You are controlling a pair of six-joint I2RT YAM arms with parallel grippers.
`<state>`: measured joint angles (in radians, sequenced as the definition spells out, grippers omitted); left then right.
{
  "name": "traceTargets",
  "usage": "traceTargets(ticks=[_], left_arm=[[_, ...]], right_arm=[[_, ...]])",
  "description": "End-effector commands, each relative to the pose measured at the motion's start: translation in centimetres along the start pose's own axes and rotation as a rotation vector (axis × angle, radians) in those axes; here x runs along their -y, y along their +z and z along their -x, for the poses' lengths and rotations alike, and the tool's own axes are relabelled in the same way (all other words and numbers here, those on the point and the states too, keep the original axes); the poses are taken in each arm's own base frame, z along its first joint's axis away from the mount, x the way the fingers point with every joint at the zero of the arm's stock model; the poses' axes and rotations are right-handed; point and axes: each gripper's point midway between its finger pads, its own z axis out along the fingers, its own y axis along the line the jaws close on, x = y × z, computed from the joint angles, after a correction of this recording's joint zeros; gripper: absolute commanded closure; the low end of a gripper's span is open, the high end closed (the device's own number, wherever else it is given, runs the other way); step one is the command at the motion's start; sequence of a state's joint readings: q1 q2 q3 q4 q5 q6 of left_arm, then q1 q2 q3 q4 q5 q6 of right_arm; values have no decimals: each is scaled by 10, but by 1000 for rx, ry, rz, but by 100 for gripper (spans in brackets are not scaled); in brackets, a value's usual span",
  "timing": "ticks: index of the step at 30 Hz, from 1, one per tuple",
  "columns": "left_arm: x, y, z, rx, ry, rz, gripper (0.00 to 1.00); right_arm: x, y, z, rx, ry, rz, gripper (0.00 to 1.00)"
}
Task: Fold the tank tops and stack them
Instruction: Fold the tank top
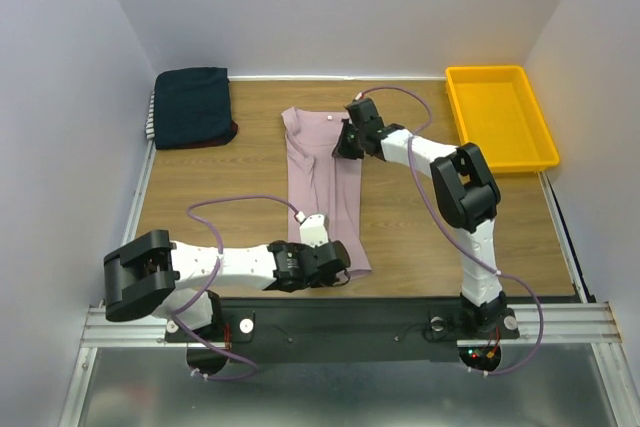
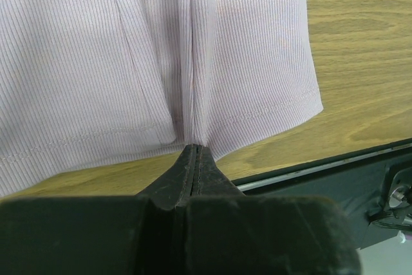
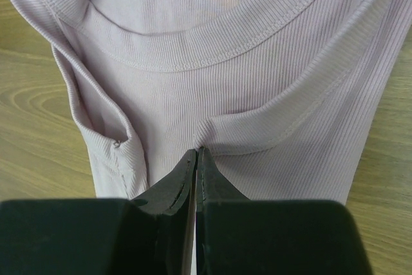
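Note:
A pale dusty-pink tank top (image 1: 322,185) lies lengthwise on the wooden table, neckline at the far end, one long side folded over. My left gripper (image 1: 338,263) is at its near hem, shut on the pink tank top; the cloth (image 2: 161,49) puckers into the closed tips (image 2: 194,150). At the far end my right gripper (image 1: 346,143) is shut on the armhole edge (image 3: 257,140), its tips (image 3: 196,153) pinching the seam below the neckline. A folded stack of tank tops (image 1: 192,107), dark navy uppermost with striped and red edges showing, sits at the far left.
A yellow plastic tray (image 1: 497,71) stands at the far right corner. White walls enclose the table on three sides. A black rail (image 2: 322,169) runs along the near table edge, just in front of the hem.

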<state>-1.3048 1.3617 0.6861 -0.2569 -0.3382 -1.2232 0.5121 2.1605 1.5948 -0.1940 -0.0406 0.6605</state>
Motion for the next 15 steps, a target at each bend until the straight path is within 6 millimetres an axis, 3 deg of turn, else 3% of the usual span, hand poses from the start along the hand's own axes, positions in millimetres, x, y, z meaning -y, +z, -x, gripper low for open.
traceTargets(ticks=[1, 6, 9, 11, 12, 13, 15], left_arm=[[-6, -5, -3, -24, -19, -1, 100], [-6, -5, -2, -22, -15, -6, 100], [-3, -8, 2, -14, -8, -19, 99], [1, -15, 11, 15, -6, -28, 88], [3, -18, 15, 25, -10, -35, 82], [5, -21, 17, 33, -8, -45, 77], [13, -32, 30, 65, -28, -80, 66]], right_arm=[[-19, 0, 29, 91, 5, 38, 99], [-22, 1, 30, 94, 1, 44, 99], [-24, 1, 31, 92, -4, 50, 94], [-26, 1, 32, 94, -12, 60, 77], [-29, 1, 32, 90, -14, 69, 77], [-30, 1, 32, 88, -17, 75, 67], [-36, -2, 34, 89, -27, 93, 57]])
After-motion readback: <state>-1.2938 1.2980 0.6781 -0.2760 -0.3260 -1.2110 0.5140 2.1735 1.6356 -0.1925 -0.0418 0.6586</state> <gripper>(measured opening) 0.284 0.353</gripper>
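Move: The tank top's right flap is already folded inward, its hem end pinched at the left fingertips and its armhole end at the right fingertips, each about 1 cm below the hand. From the left hand, the left flap's hem corner is 1 cm ahead and 1 cm left, the right hem corner 6 cm right and level. From the right hand, the neckline's low point is about 4 cm ahead and 3 left, the left flap some 7 cm left and level. The folded-in right flap is let go at both ends: after the right fingers settle barely half a centimetre onto the cloth, both grippers open to about a third and come free. The left hand rises about 1.5 cm from the hem, almost straight up; the right lifts about 1 cm from the armhole end while easing 1 cm forward. ##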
